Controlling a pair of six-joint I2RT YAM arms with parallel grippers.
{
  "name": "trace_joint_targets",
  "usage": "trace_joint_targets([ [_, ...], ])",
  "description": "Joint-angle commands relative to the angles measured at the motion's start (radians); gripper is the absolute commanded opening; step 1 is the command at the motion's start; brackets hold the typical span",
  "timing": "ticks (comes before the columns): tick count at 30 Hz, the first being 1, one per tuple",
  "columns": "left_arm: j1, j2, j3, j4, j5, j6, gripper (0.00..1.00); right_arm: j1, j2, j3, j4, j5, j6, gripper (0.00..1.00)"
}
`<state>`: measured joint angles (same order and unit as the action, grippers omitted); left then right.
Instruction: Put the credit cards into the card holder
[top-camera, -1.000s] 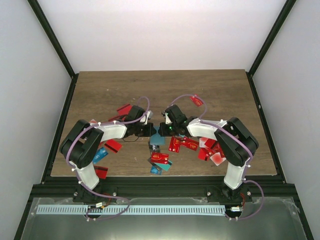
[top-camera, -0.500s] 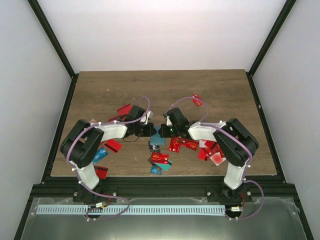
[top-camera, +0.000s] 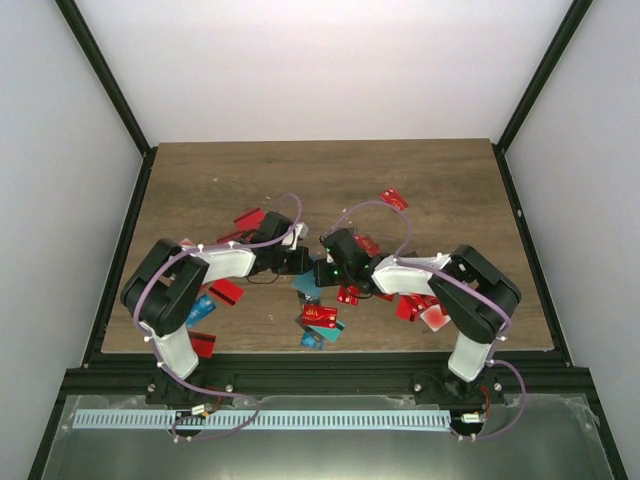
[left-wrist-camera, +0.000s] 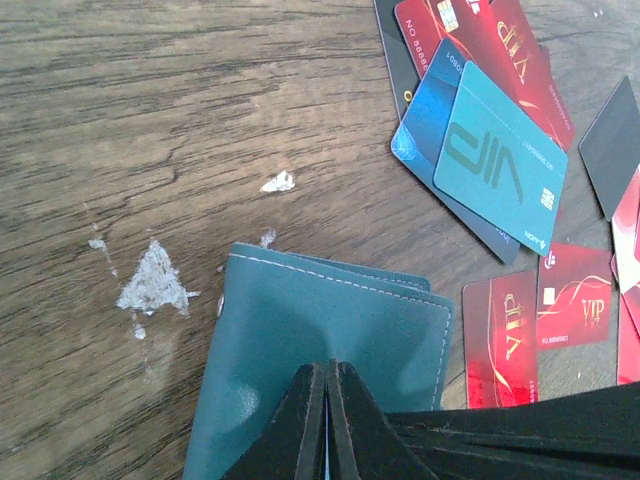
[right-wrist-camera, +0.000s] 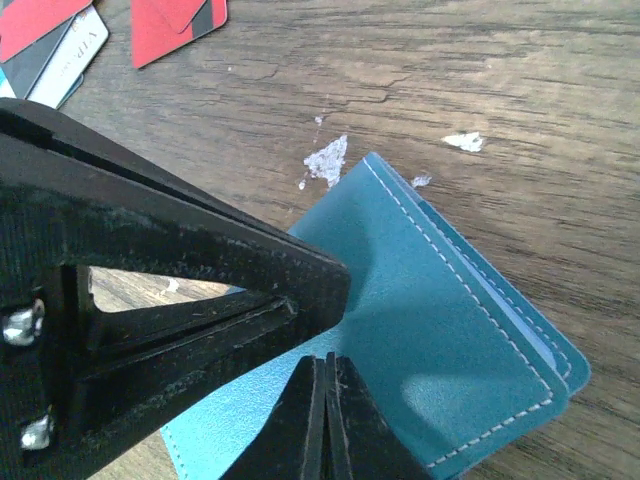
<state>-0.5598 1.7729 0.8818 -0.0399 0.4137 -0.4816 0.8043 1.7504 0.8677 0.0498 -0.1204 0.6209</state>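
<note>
The teal card holder (left-wrist-camera: 300, 330) (right-wrist-camera: 450, 320) (top-camera: 306, 286) lies flat on the wooden table between both grippers. My left gripper (left-wrist-camera: 327, 368) (top-camera: 298, 262) is shut on its top flap; a thin blue edge shows between the jaws and the leather puckers at the tips. My right gripper (right-wrist-camera: 325, 362) (top-camera: 326, 268) is shut, its tips resting on the holder's surface right beside the left fingers (right-wrist-camera: 300, 290). Credit cards lie scattered: a teal VIP card (left-wrist-camera: 497, 165), red VIP cards (left-wrist-camera: 500, 340), a red pile (top-camera: 318, 314).
More red cards lie at the back left (top-camera: 250, 218), back right (top-camera: 395, 199) and under the right arm (top-camera: 420, 305). Teal and red cards (top-camera: 203, 308) sit by the left arm's elbow. White scuff marks (left-wrist-camera: 155, 280) spot the wood beside the holder.
My right gripper has moved left and nearer onto the card holder and closed the last bit. The left gripper has stayed shut in place.
</note>
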Motion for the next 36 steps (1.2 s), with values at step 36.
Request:
trace_joint_targets([
  [36, 0.000, -0.062, -0.091, 0.059, -0.040, -0.041, 0.04, 0.497, 0.093, -0.207, -0.081, 0.748, 0.185, 0.01],
])
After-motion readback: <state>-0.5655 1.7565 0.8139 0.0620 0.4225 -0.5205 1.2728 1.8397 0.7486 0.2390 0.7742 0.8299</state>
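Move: The card holder lies under both shut grippers. Its middle is about 1 cm back and 2 cm left of the right hand, barely 1 cm below, and some 2 cm back from the left hand, level with it sideways. From the right hand, the blue-card pile is about 3 cm ahead and 9 cm right, the red card 5 cm back and 7 cm right, and another card stack 11 cm straight back, all slightly lower. The card holder, already under the right hand's shut fingertips, is dragged back towards the bases: the right hand goes about 6 cm back, sinking a centimetre late on. As it goes it turns some 35 degrees in all, swinging clockwise so the fingers end up pointing forward and less steeply. The left hand all but stays put, its shut tips kept on the holder. ##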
